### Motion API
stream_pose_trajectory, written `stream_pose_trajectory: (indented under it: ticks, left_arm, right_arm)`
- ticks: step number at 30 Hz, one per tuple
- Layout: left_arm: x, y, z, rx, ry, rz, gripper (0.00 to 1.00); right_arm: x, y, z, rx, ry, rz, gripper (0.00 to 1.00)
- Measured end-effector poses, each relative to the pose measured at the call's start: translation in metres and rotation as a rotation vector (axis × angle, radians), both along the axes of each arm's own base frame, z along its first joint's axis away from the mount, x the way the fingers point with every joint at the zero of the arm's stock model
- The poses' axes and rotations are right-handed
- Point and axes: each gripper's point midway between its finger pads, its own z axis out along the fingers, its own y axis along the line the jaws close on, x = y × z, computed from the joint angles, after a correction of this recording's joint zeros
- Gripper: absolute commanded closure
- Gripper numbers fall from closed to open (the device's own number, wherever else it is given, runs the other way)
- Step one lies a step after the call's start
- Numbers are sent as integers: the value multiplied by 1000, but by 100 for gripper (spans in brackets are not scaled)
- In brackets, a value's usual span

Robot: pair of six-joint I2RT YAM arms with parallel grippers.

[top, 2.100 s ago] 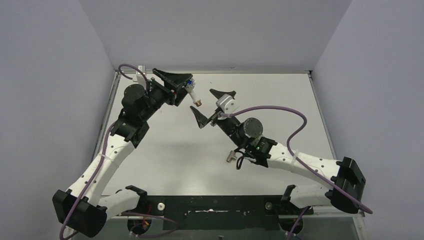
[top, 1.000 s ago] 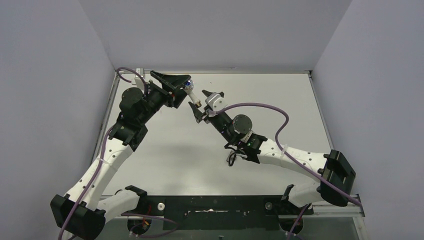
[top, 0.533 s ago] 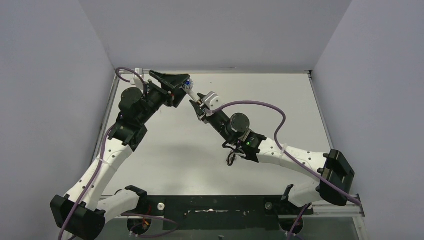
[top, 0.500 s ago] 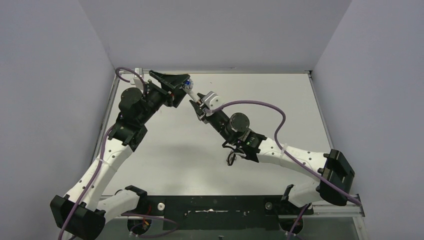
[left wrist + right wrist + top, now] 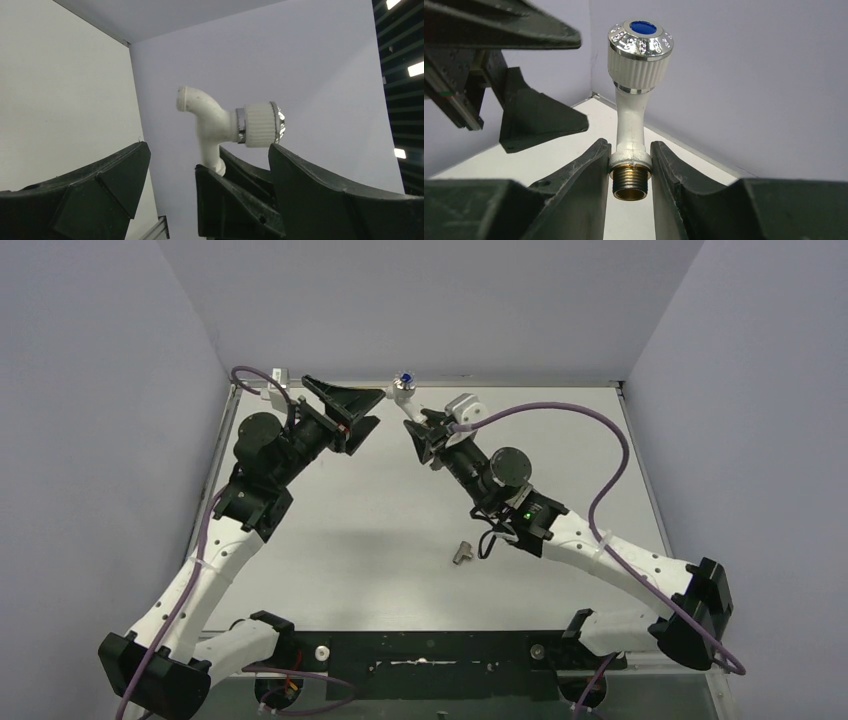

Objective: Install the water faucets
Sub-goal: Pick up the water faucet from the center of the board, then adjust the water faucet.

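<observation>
A white water faucet with a chrome, blue-dotted knob is held up in the air near the back wall. My right gripper is shut on the faucet's base collar, and the brass thread pokes out between the fingers. My left gripper stands open just to the faucet's left, with nothing in it. From the left wrist, the faucet rises from the right gripper's fingers, clear of my own left fingers. A small grey metal fitting lies on the table.
The white table is walled in by grey panels on the left, back and right. A purple cable loops above the right arm. The left gripper's black fingers sit close to the faucet in the right wrist view.
The right gripper has shut on the faucet's base and the left gripper has opened and let it go. The right arm has carried the faucet back and to the right.
</observation>
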Motion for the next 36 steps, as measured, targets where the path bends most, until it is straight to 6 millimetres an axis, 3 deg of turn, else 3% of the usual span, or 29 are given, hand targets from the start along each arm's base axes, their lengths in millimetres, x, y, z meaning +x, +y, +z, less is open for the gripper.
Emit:
stream_pose_trajectory:
  ticks: [7,14,17,20,23,27,32,36]
  left_arm:
    - [-1,6,2,96,-57,-7,9]
    - [-3,10,10,352,-223,-59,8]
    - [-1,9,4,487,-268,-104,6]
    - [3,6,-9,617,-303,-164,6]
    - [-2,4,-30,711,-333,-247,9]
    - [-18,-5,-35,746,-432,-372,12]
    - [-35,-16,-36,739,-546,-487,11]
    - [-49,-23,-41,734,-625,-562,3]
  right_arm:
    - [16,-46,16,111,73,-78,100]
    - [47,-105,23,155,272,-173,100]
    - [50,-127,28,159,355,-173,100]
    - [49,-141,19,141,434,-163,100]
    - [36,-137,-8,87,546,-105,100]
    - [8,-121,-33,23,672,34,100]
    - [-19,-101,-32,-4,699,225,100]
    - [-41,-90,-31,-13,692,359,100]
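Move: The faucet, already pinched at its threaded end by the right hand, lies about 6 cm right of the open left hand, 1 cm ahead and level. The metal tee is some 20 cm right of the left hand, 14 cm back and 37 cm lower. From the right hand, the open left gripper is about 9 cm left, 3 cm ahead and 2 cm higher. The right hand carries the pinched faucet about 14 cm right, then 10 back, turning; the open left twists back. ##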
